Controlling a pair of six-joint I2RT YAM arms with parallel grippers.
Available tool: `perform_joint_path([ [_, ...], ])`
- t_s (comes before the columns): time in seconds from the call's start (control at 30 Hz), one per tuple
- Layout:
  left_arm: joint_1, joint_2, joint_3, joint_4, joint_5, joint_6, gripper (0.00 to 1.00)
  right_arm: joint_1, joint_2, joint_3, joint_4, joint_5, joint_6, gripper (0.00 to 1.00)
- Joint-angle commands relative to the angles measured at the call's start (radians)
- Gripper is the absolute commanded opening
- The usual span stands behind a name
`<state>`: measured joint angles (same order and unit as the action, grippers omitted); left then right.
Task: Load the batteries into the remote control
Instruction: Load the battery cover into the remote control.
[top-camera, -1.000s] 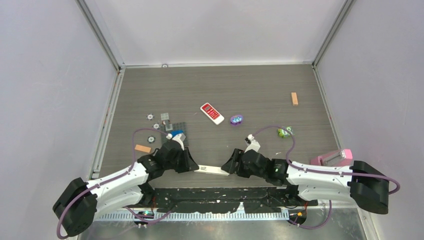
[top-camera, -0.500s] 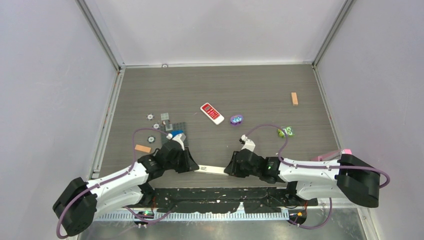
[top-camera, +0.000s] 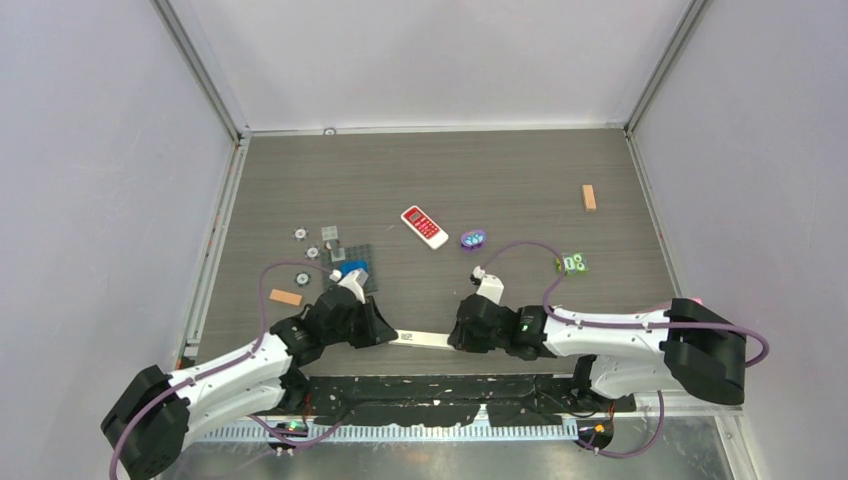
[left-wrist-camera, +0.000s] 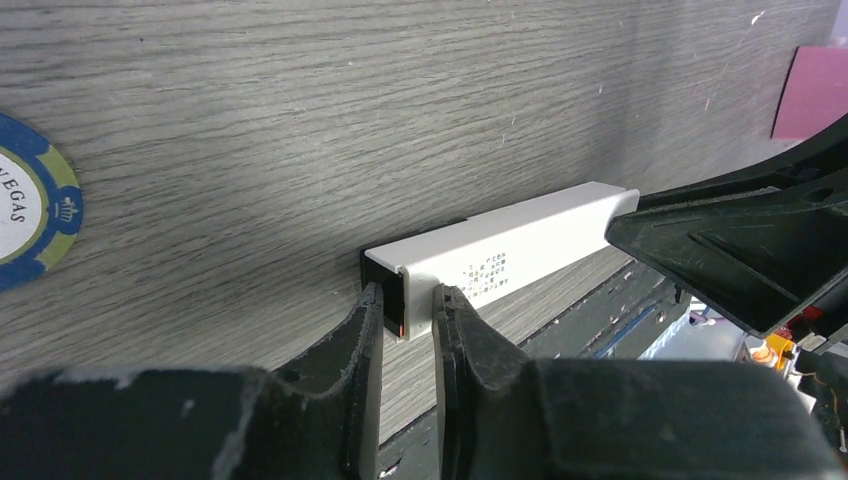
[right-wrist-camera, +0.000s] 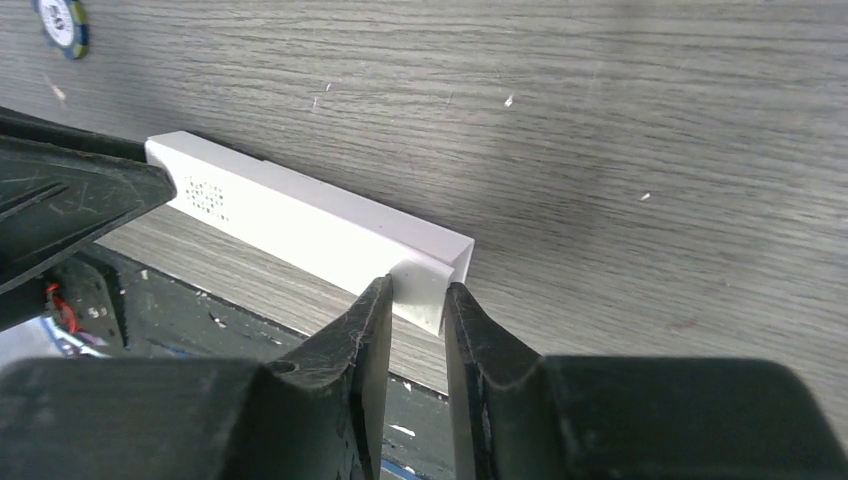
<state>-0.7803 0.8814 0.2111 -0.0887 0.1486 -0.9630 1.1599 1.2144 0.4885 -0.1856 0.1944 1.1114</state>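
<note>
The remote control (top-camera: 424, 340), a long narrow white bar, lies near the table's front edge between my two arms. My left gripper (top-camera: 385, 335) is shut on its left end, and the left wrist view shows the jaws pinching the white end section (left-wrist-camera: 385, 290) of the bar (left-wrist-camera: 520, 250). My right gripper (top-camera: 458, 340) is shut on the white right end, with one finger on each side of it (right-wrist-camera: 425, 285) in the right wrist view. I cannot make out the batteries in any view.
A wider white remote with a red face (top-camera: 424, 227) lies mid-table, with a purple object (top-camera: 473, 239) and a green one (top-camera: 571, 264) nearby. A grey plate with small parts (top-camera: 350, 258), a poker chip (left-wrist-camera: 30, 200), a tan block (top-camera: 589, 197) and the black front rail (top-camera: 440, 385) are also around.
My right gripper has closed on the remote's right end. The left gripper has kept its hold on the other end.
</note>
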Motion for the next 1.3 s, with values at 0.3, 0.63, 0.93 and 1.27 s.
perform_joint_path([
  [0.3,-0.020,0.019,-0.108,0.059,0.123,-0.023,0.19,0.156,0.286,0.180,-0.123,0.144,0.140,0.31],
  [0.63,-0.019,0.004,-0.108,0.030,0.100,-0.022,0.19,0.162,0.236,-0.017,-0.009,0.132,0.231,0.45],
  [0.93,-0.020,-0.013,-0.113,0.021,0.087,-0.017,0.20,0.163,0.194,-0.007,-0.158,0.185,0.206,0.49],
  [1.27,-0.019,-0.059,-0.118,0.011,0.080,-0.013,0.21,0.177,0.254,0.063,-0.248,0.195,0.196,0.57],
])
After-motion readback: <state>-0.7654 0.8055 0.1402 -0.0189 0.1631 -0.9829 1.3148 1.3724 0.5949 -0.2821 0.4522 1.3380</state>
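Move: The battery cover lies in the right fingers' pinch on the remote's right end, its middle about 2 cm to their left and level ahead, roughly at finger height. The remote's middle is some 5 cm to the right hand's left. The left hand grips the other end, with the cover about 9 cm to its right; the poker chip lies about 5 cm ahead and 8 cm left of the left hand, 3 cm lower. Left keeps holding the remote; right fingers part around its end, edging 1 cm down-left, twisting 10 degrees clockwise. ##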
